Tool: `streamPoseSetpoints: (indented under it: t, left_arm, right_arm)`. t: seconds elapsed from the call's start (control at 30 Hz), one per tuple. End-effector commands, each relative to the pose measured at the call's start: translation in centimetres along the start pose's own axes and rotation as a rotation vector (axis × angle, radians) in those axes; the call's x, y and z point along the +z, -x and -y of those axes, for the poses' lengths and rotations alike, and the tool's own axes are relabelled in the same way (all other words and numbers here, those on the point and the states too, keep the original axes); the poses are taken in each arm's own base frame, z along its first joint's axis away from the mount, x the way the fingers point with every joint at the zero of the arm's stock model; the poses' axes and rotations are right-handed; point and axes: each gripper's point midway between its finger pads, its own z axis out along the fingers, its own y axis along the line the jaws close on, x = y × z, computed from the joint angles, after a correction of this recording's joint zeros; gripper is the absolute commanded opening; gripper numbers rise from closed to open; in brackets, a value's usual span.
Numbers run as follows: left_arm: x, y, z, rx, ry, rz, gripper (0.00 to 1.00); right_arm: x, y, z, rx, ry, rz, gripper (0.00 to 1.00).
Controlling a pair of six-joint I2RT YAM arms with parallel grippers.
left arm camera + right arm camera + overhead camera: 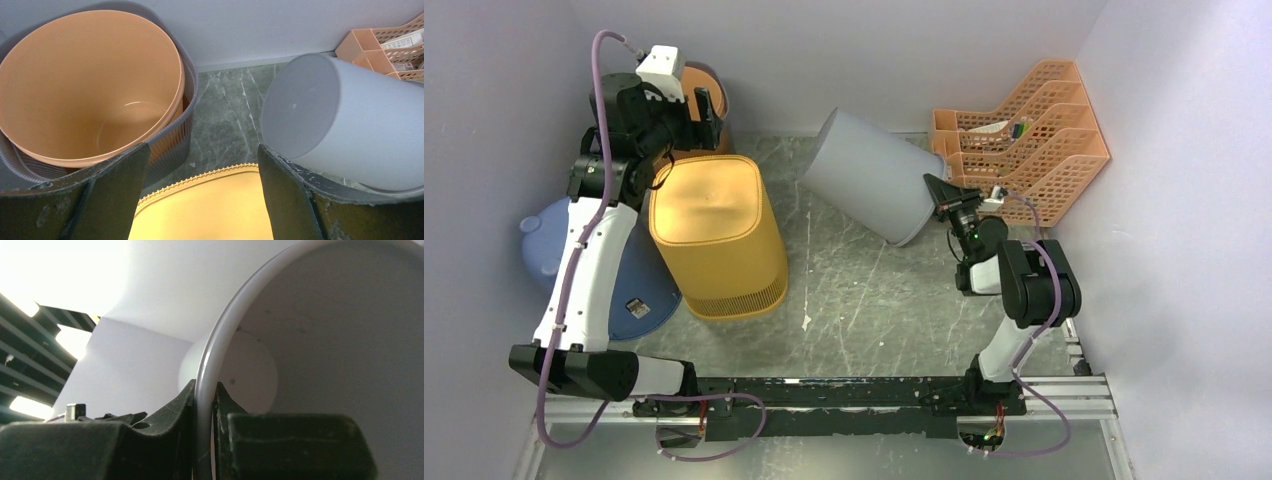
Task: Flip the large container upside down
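The large container (pixel 871 187) is a plain grey bin, lifted and tilted on its side at the back middle, its closed bottom pointing up and left and its open mouth facing right. My right gripper (pixel 938 195) is shut on its rim. In the right wrist view the pale rim (pixel 210 365) runs between my right gripper's (pixel 204 390) two fingers, one inside the bin and one outside. My left gripper (pixel 699 108) hangs open at the back left, holding nothing. In the left wrist view the grey bin's bottom (pixel 300 105) shows to the right of my left gripper (pixel 202 152).
An upturned yellow bin (pixel 716 235) stands left of centre, directly below the left gripper (pixel 205 210). An orange bucket (pixel 85 85) nested in a ribbed grey basket (pixel 186 125) stands in the back left corner. A blue basin (pixel 639 290) lies at the left. An orange file rack (pixel 1024 135) stands at the back right.
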Motion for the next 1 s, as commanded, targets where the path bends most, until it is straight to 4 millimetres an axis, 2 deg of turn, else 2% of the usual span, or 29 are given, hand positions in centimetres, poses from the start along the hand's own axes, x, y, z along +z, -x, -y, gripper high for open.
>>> streamPoseSetpoints:
  t: [0.0,0.17,0.37,0.57,0.83,0.97]
  left_arm:
    - [0.1,1.2,0.6,0.013,-0.005,0.032,0.9]
    - [0.9,0.9,1.3,0.016,-0.014,0.02,0.9]
    - [1.6,-0.1,1.7,0.025,-0.017,0.002,0.94]
    - [2.8,-1.4,2.1,0.036,-0.026,-0.029,0.94]
    - [3.6,-2.0,2.7,0.052,-0.025,-0.043,0.95]
    - [4.1,-2.6,3.1,0.057,-0.032,-0.061,0.95]
  right_arm:
    - [-3.2,-0.2,-3.4,-0.096,0.175,-0.052,0.1]
    - [-3.8,-1.3,-1.9,-0.089,0.138,-0.126,0.09]
    - [-5.6,-2.6,2.2,-0.065,0.02,-0.17,0.09]
    - [-7.4,-3.3,4.8,-0.075,-0.064,-0.183,0.09]
    - [-8.3,-4.0,6.4,-0.071,-0.106,-0.217,0.08]
    - [-7.5,-5.0,6.8,-0.069,-0.096,-0.253,0.08]
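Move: The right hand holds the large grey container by its rim, the container's middle about 10 cm left and 2 cm ahead; its floor spot lies some 8 cm left, 2 cm ahead, 20 cm below. The orange rack is roughly 18 cm right and 12 cm ahead, the yellow container 38 cm left and 6 cm back. From the open left hand the grey container lies about 30 cm right, 4 cm ahead, 20 cm lower. Right hand lowers the pinched rim about 7 cm, tipping down; left hand moves 5 cm right and down. ##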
